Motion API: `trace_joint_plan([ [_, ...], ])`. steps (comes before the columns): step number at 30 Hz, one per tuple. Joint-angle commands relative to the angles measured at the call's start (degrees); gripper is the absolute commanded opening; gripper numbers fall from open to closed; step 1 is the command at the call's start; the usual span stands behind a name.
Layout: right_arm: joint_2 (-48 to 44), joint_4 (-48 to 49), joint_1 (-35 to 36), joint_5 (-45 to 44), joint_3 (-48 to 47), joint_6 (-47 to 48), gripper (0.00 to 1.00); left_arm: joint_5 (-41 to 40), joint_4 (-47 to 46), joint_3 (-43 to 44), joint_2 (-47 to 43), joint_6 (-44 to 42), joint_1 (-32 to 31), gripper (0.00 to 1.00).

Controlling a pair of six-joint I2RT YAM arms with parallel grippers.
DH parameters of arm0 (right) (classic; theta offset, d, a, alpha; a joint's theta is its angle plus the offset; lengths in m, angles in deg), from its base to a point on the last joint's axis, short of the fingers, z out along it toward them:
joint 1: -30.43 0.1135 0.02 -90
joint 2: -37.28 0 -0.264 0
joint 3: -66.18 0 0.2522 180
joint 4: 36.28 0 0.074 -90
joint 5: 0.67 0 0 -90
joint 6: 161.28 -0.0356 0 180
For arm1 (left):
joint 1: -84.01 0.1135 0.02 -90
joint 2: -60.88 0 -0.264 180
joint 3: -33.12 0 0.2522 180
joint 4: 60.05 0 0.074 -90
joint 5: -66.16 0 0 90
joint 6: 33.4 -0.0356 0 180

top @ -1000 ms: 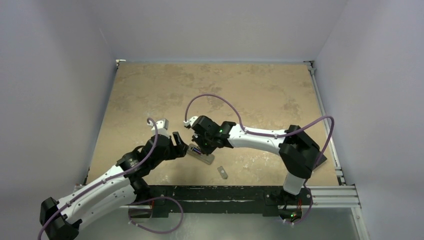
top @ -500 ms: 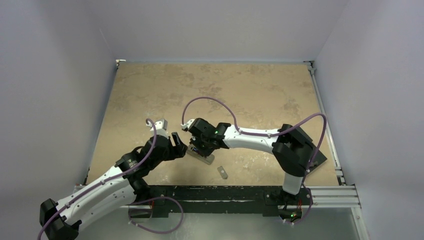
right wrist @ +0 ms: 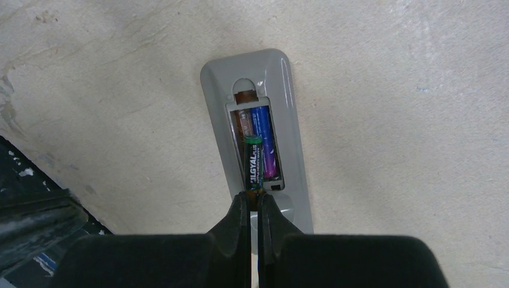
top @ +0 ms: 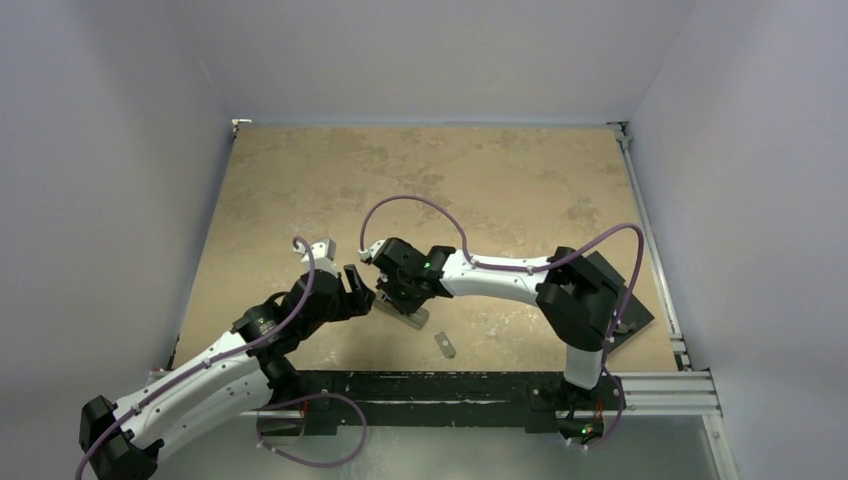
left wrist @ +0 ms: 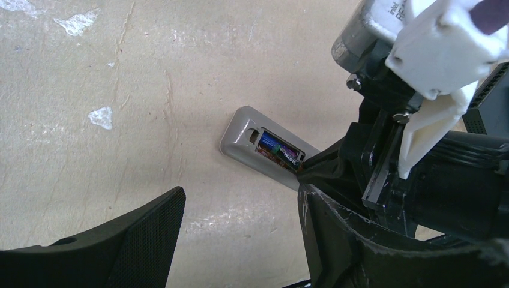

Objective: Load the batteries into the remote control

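The remote control [right wrist: 297, 120] lies grey underside up on the table, its battery recess uncovered. A purple battery [right wrist: 268, 144] lies flat in the recess's right slot. My right gripper [right wrist: 255, 198] is shut on the brassy end of the dark battery [right wrist: 253, 162], which slants down into the left slot with its green-ringed far end raised. In the top view the right gripper [top: 397, 297] hangs over the remote [top: 410, 316]. My left gripper [left wrist: 240, 240] stands open just left of the remote [left wrist: 240, 135], with nothing between its fingers.
A small flat grey cover piece [top: 445, 345] lies on the table near the front edge, right of the remote. A larger black slab [top: 640, 318] lies at the table's right side, partly under the right arm. A metal rail [top: 660, 385] runs along the front edge.
The right arm has shifted slightly left and closer over the remote, carrying the dark battery. The left arm has not moved.
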Motion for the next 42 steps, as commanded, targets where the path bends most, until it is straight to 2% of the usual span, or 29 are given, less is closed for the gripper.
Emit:
trace_joint_plan([
  [1, -0.1, -0.2, 0.5, 0.0, -2.6, 0.0, 0.06, -0.4, -1.0, 0.1, 0.2, 0.5, 0.3, 0.69],
  [13, 0.3, -0.7, 0.6, -0.5, -3.4, 0.1, 0.13, -0.4, -1.1, 0.3, 0.7, 0.4, 0.3, 0.69],
  [20, 0.6, -0.8, 0.7, -0.8, -3.8, 0.1, 0.20, -0.3, -1.1, 0.2, 0.8, 0.4, 0.3, 0.69],
  [42, 1.7, -1.0, 1.0, -0.9, -4.7, 0.1, 0.27, -0.8, -0.4, 0.2, -0.1, 0.2, 0.4, 0.69],
])
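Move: The right gripper already holds the black battery by its copper tail, over the open battery bay of the remote. The bay's middle lies about 2 cm to its left, 1 cm ahead and 1 cm below; the blue battery already in the bay is some 2 cm ahead and 2 cm left. The loose battery cover lies roughly 7 cm back and 8 cm right. From the idle left gripper, the bay is about 7 cm right, 2 cm ahead and 7 cm down. Ease the right gripper left about 1 cm, along the remote towards the bay's far end, rising about half a centimetre from partway on. Meanwhile open the fingers steadily to roughly a quarter of their range, letting go of the black battery's copper tail and leaving the fingertips around it, with the wrist unturned. ##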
